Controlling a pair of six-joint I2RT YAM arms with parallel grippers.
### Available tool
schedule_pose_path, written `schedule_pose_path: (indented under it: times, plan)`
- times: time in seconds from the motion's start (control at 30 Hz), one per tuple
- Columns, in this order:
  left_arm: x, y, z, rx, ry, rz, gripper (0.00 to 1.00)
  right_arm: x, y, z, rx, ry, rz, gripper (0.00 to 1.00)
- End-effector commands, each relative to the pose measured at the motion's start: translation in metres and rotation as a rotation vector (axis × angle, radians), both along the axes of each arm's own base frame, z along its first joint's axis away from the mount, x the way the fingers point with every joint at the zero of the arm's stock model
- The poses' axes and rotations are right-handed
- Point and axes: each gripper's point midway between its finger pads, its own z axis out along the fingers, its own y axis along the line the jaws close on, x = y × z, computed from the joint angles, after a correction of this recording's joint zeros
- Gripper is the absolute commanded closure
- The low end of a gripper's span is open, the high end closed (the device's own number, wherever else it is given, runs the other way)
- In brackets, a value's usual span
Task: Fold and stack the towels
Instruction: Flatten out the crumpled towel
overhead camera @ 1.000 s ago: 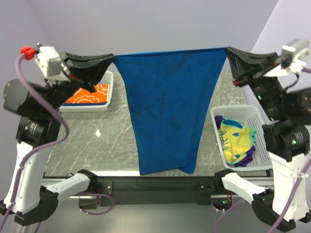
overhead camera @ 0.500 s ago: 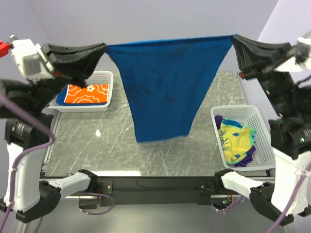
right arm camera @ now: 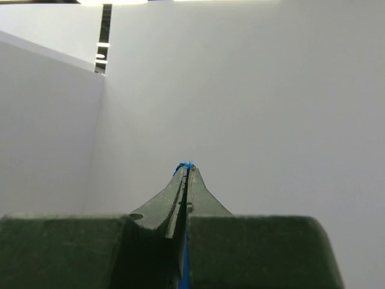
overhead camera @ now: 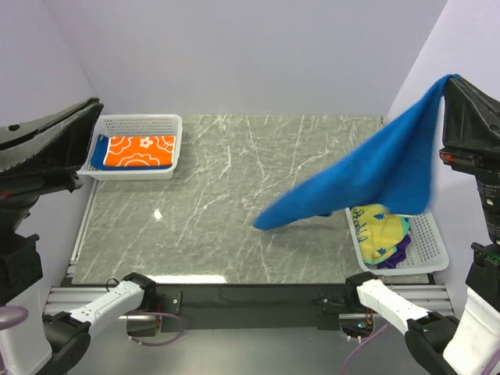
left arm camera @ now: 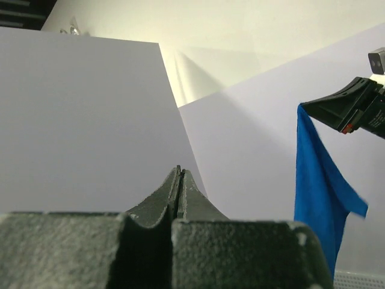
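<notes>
A royal blue towel (overhead camera: 367, 176) hangs by one corner from my right gripper (overhead camera: 451, 80), which is shut on it high at the right; the cloth swings down and left to a loose corner over the table. Blue fibres show at the right gripper's (right arm camera: 187, 169) closed tips. My left gripper (overhead camera: 95, 108) is raised at the far left, shut with nothing in it; its jaws (left arm camera: 179, 173) meet with no cloth between. From the left wrist view the blue towel (left arm camera: 317, 192) dangles under the right gripper (left arm camera: 302, 107). An orange flowered towel (overhead camera: 141, 151) lies folded in the left basket.
The white mesh basket (overhead camera: 134, 121) at the back left holds the orange towel over a blue one. A second white basket (overhead camera: 432, 238) at the right front holds a crumpled yellow towel (overhead camera: 379, 233) and a purple one (overhead camera: 394, 256). The grey marble table (overhead camera: 219, 180) lies between.
The blue towel was stretched between both grippers; its left corner has come out of the left gripper and the cloth has swung right, hanging from the right gripper alone. Both arms rose and moved outward.
</notes>
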Motion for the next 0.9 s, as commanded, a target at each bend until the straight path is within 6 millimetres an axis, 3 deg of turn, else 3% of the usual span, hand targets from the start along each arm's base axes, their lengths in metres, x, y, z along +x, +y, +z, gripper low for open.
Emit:
schedule_pose_path:
  times: [0.0, 0.13, 0.17, 0.23, 0.27, 0.3, 0.33, 0.4, 0.43, 0.5, 0.53, 0.6, 0.63, 0.67, 0.7, 0.73, 0.87]
  plan:
    - [0.020, -0.009, -0.004, -0.002, 0.047, -0.019, 1.00, 0.014, 0.004, 0.005, 0.002, 0.003, 0.004, 1.00]
    - [0.057, -0.027, -0.035, -0.001, 0.178, -0.077, 0.96, 0.049, 0.020, -0.022, -0.014, 0.105, 0.047, 1.00]
    - [0.078, -0.035, -0.056, 0.001, 0.252, -0.083, 0.94, 0.066, 0.028, -0.038, -0.030, 0.154, 0.065, 1.00]
    - [0.096, -0.044, -0.077, -0.006, 0.326, -0.115, 0.83, 0.081, 0.041, -0.058, -0.044, 0.225, 0.117, 1.00]
    - [0.118, -0.052, -0.105, 0.005, 0.411, -0.117, 0.78, 0.098, 0.048, -0.079, -0.051, 0.287, 0.132, 1.00]
    - [0.123, -0.055, -0.115, -0.011, 0.452, -0.138, 0.70, 0.108, 0.052, -0.091, -0.055, 0.322, 0.146, 1.00]
    - [0.142, -0.061, -0.147, -0.002, 0.538, -0.135, 0.65, 0.129, 0.061, -0.118, -0.057, 0.405, 0.164, 1.00]
    - [0.159, -0.060, -0.174, -0.051, 0.641, -0.113, 0.49, 0.149, 0.073, -0.148, -0.065, 0.494, 0.200, 1.00]
    - [0.176, -0.063, -0.208, -0.050, 0.730, -0.091, 0.44, 0.170, 0.084, -0.182, -0.076, 0.588, 0.219, 1.00]
    - [0.190, -0.063, -0.243, -0.068, 0.842, -0.058, 0.30, 0.189, 0.100, -0.213, -0.082, 0.654, 0.209, 1.00]
    - [0.198, -0.066, -0.274, -0.055, 0.917, -0.048, 0.26, 0.207, 0.111, -0.247, -0.102, 0.730, 0.198, 1.00]
    - [0.204, -0.070, -0.305, -0.059, 1.009, -0.059, 0.17, 0.222, 0.128, -0.278, -0.116, 0.804, 0.174, 1.00]
    - [0.208, -0.073, -0.336, -0.052, 1.075, -0.060, 0.15, 0.239, 0.140, -0.309, -0.134, 0.882, 0.166, 1.00]
    - [0.209, -0.075, -0.350, -0.068, 1.125, -0.073, 0.10, 0.247, 0.147, -0.323, -0.137, 0.916, 0.163, 1.00]
    - [0.212, -0.076, -0.365, -0.079, 1.157, -0.069, 0.08, 0.253, 0.155, -0.337, -0.137, 0.954, 0.167, 1.00]
    - [0.215, -0.077, -0.392, -0.081, 1.205, -0.064, 0.06, 0.265, 0.168, -0.366, -0.161, 1.014, 0.169, 1.00]
    - [0.228, -0.083, -0.457, -0.120, 1.358, -0.038, 0.01, 0.295, 0.197, -0.429, -0.235, 1.151, 0.141, 1.00]
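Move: The blue towel hangs by one corner in the right gripper and trails to its left, its middle about 25 cm below that hand. From the shut, empty left gripper this middle is some 32 cm right, 6 forward and 25 down. The table's middle lies about 24 cm forward, 23 left and 70 below the right gripper; the near basket some 13 forward, 22 right and equally low. The far basket is about 43 forward, 24 left and 68 below the left gripper. Swing both raised grippers down and forward over the table, tipping the fingers steeply downward. With the right, keep the pinch on the towel's corner and carry it about 43 cm down, 28 forward and 18 left. Bring the left some 45 cm down, 22 forward and slightly right towards the hanging towel, opening its fingers wide without touching the cloth. ##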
